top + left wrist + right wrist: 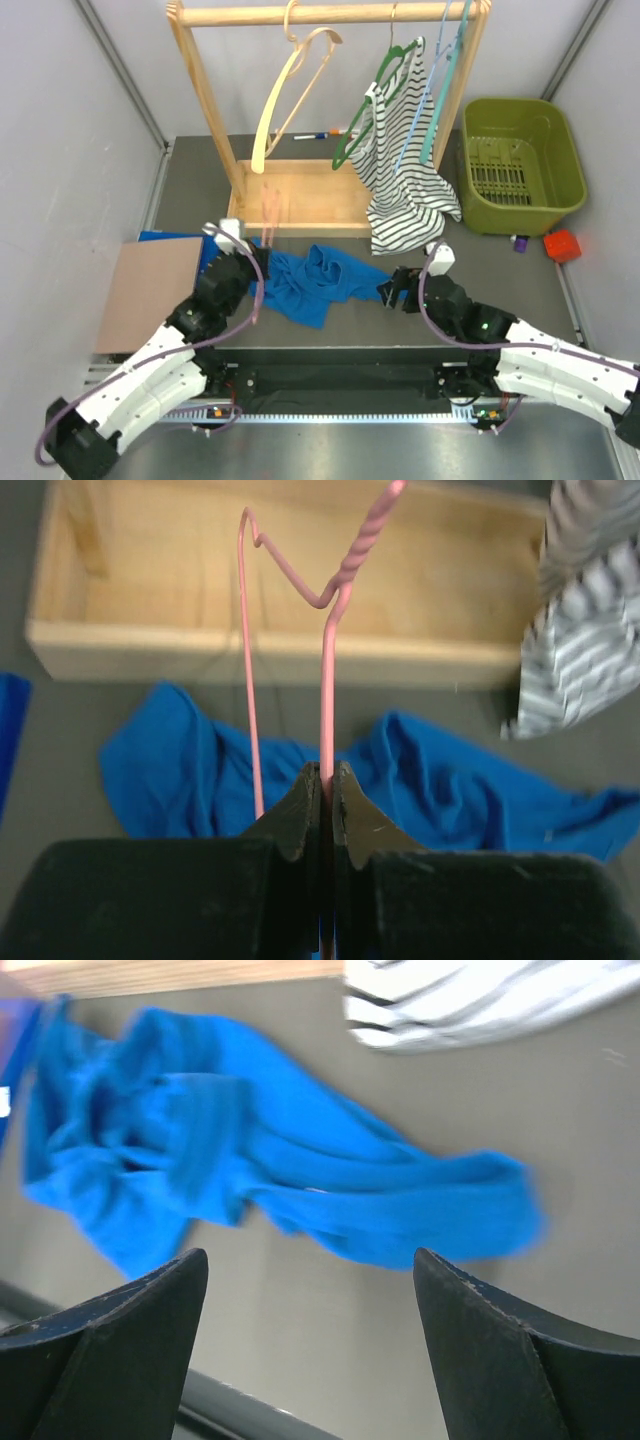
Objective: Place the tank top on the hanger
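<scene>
The blue tank top lies crumpled on the dark table, between my two grippers. My left gripper is at its left edge, shut on the thin pink wire hanger. In the left wrist view the hanger rises from between the closed jaws, its twisted neck and hook pointing toward the wooden base, with the tank top behind it. My right gripper is at the cloth's right end. In the right wrist view that gripper stands open and empty, just short of the tank top.
A wooden clothes rack stands behind, carrying a cream wooden hanger and a green hanger with a striped top. A green basket and a red object are at the right. A brown board lies at the left.
</scene>
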Robot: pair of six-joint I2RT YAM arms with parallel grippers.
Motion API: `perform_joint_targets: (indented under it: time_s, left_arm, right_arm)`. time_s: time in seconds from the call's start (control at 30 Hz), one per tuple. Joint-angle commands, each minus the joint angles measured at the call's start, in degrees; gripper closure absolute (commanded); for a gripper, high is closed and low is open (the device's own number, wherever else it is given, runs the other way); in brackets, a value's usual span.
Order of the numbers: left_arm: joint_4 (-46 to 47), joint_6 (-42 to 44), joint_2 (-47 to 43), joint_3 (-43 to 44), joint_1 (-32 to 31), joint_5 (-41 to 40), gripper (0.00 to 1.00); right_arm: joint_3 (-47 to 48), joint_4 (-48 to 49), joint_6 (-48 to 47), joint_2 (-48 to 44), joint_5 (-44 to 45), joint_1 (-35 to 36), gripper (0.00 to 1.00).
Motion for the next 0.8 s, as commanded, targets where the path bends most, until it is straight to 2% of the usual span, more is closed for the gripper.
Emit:
perform_joint_targets:
  time_s: [0.0, 0.07, 0.2, 0.37, 0.5, 0.77]
  left_arm:
    - [0.82, -4.41, -1.08, -4.80, -14.91, -19.69, 1.00]
    - [2.04, -5.47, -1.00, -6.83, -21.40, -26.70, 1.00]
    - [5.83, -7.40, 1.72, -7.89, -30.30, -33.76, 1.00]
    - [5.74, -11.27, 8.47, -5.08, -39.35, -39.92, 1.00]
    - [7.67, -13.38, 13.23, -3.24, -42.97, -43.70, 1.00]
    - [11.11, -14.79, 19.74, -0.68, -47.10, -45.64, 1.00]
  right_arm:
    - [7.83, 11.89, -0.43, 6.76, 3.13, 7.82, 0.17]
    - [10.47, 15.29, -0.61, 10.97, 5.33, 9.87, 0.17]
    - [13.56, 21.91, -0.96, 16.61, 5.78, 13.03, 0.17]
    - [16.63, 28.06, 0.01, 23.02, 6.05, 14.00, 0.18]
    - [18.22, 31.40, 0.10, 27.25, 5.61, 14.97, 0.19]
    - [22.17, 34.66, -0.51, 36.74, 6.05, 15.76, 0.20]
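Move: The pink hanger, already pinched in the left hand, has its middle about 34 cm to the right hand's left, 7 cm farther out and 10 cm above it; the striped shirt's hem hangs some 22 cm ahead and 8 cm right of that hand. From the left hand, the blue tank top lies about 14 cm right, level front to back, 19 cm below; the wooden tray is 28 cm ahead, 12 cm right and 18 cm below. Keeping its pinch on the hanger, the left hand draws it right and back by about 10 and 8 cm and down, most of the sinking first, bringing it towards the right hand. The open right hand sweeps about 16 cm left towards the hanger, rising over the tank top before levelling off, its fingers tipping up and turning slightly counter-clockwise; contact with the wire can't be seen. ##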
